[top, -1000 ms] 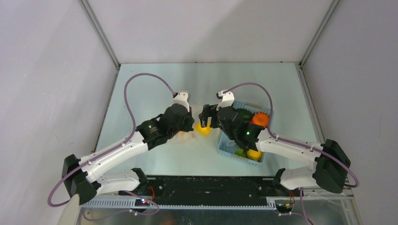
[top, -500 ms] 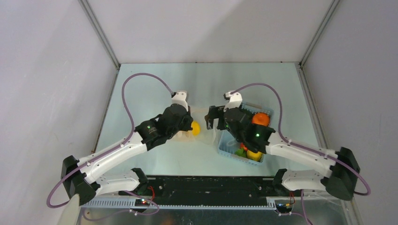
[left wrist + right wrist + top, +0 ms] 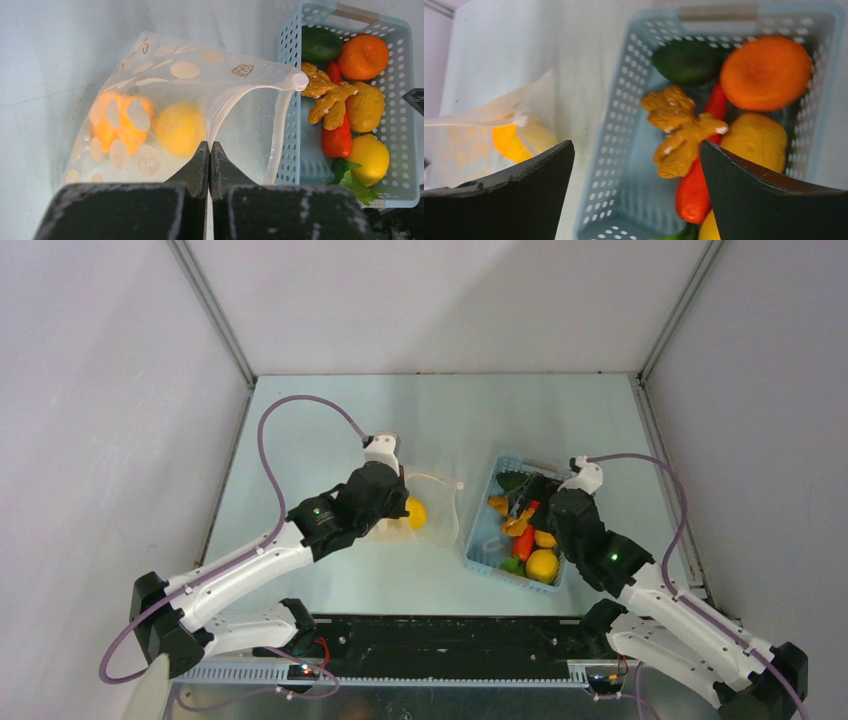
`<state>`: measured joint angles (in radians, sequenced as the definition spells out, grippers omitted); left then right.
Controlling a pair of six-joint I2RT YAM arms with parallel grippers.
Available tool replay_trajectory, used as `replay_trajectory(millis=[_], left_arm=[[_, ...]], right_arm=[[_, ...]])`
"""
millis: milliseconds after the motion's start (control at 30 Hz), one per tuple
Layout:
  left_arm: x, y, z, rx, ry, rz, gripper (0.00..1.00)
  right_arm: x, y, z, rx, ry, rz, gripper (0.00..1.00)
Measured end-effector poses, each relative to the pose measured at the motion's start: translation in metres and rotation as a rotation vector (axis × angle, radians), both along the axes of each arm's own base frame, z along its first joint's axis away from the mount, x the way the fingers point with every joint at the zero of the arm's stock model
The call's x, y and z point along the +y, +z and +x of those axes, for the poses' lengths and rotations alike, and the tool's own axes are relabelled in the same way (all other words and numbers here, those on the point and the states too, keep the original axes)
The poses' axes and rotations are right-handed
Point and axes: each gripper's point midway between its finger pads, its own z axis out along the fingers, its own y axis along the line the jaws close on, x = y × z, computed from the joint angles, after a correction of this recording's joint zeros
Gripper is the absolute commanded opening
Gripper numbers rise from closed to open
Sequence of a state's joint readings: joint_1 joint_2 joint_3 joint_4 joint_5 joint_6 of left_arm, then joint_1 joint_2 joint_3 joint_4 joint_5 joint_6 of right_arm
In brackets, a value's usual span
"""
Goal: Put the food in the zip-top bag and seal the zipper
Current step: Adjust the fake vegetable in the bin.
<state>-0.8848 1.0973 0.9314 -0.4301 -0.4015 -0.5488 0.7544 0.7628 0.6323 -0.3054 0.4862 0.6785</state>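
Observation:
The clear dotted zip-top bag (image 3: pixel 165 75) lies left of the basket, its mouth held up and open. My left gripper (image 3: pixel 210 146) is shut on the bag's white zipper (image 3: pixel 235 100) strip; the slider (image 3: pixel 300 80) sits at the far corner. Inside the bag are a yellow piece (image 3: pixel 180 127) and an orange piece (image 3: pixel 117 125). More food fills the basket: an orange fruit (image 3: pixel 766 72), a tan knobbly piece (image 3: pixel 681 130), a red pepper (image 3: pixel 694 195), a dark green piece (image 3: pixel 686 61). My right gripper (image 3: pixel 636 147) hangs open above the basket's left side, holding nothing.
The light blue perforated basket (image 3: pixel 478 545) stands right of the bag (image 3: pixel 440 505), close to it. A yellow lemon (image 3: pixel 542 564) lies at its near end. Grey walls bound the table on three sides. Both purple cables arc over the table's far half.
My right gripper has drawn back from the bag's mouth to over the basket and opened wide. The yellow piece now lies deeper in the bag. The left gripper has kept its hold.

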Motion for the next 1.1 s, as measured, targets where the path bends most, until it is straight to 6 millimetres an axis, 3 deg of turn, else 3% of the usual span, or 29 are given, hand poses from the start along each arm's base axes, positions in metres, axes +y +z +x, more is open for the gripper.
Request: replay_trajectory(millis=[233,467,600,867,1100], left_arm=[[0.001,-0.003,0.001,0.004,0.006,0.011,0.00],[0.001,-0.007,0.001,0.013,0.006,0.022,0.00],[0.001,-0.007,0.001,0.014,0.006,0.023,0.00],[0.002,-0.008,0.000,0.017,0.006,0.027,0.00],[0.002,-0.008,0.000,0.017,0.005,0.027,0.00]], right_arm=[[-0.030,-0.046,0.004,0.147,-0.092,-0.004,1.00],[-0.038,-0.084,0.021,0.295,-0.052,-0.008,0.99],[-0.031,-0.101,0.026,0.357,0.013,0.014,0.99],[-0.012,-0.109,0.032,0.417,0.126,0.009,0.96],[0.006,-0.107,0.022,0.425,0.217,0.023,0.95]])
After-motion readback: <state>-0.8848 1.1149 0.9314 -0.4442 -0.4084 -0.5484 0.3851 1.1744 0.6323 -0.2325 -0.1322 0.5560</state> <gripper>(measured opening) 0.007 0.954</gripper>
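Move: The brown ginger in the bin lies about 5 cm ahead of the open right hand, 2 cm to its left and some 14 cm below. At much the same depth, the long red pepper's middle is 2 cm ahead and 1 cm right, the green avocado about 13 cm ahead and 3 cm left, and the tangerine 11 cm ahead and 6 cm right. From the left hand the ginger is some 20 cm right, 6 cm ahead and 15 cm below. The empty right hand sinks about 11 cm into the bin towards the brown ginger, easing a few centimetres forward and swinging some 4 cm right before coming back left over the last stretch. On the way the wrist tips down about 25 degrees, then turns counter-clockwise as the descent ends, and the fingers stay wide open, finishing around the ginger with the right fingertip close against its side lobe over the red pepper. ##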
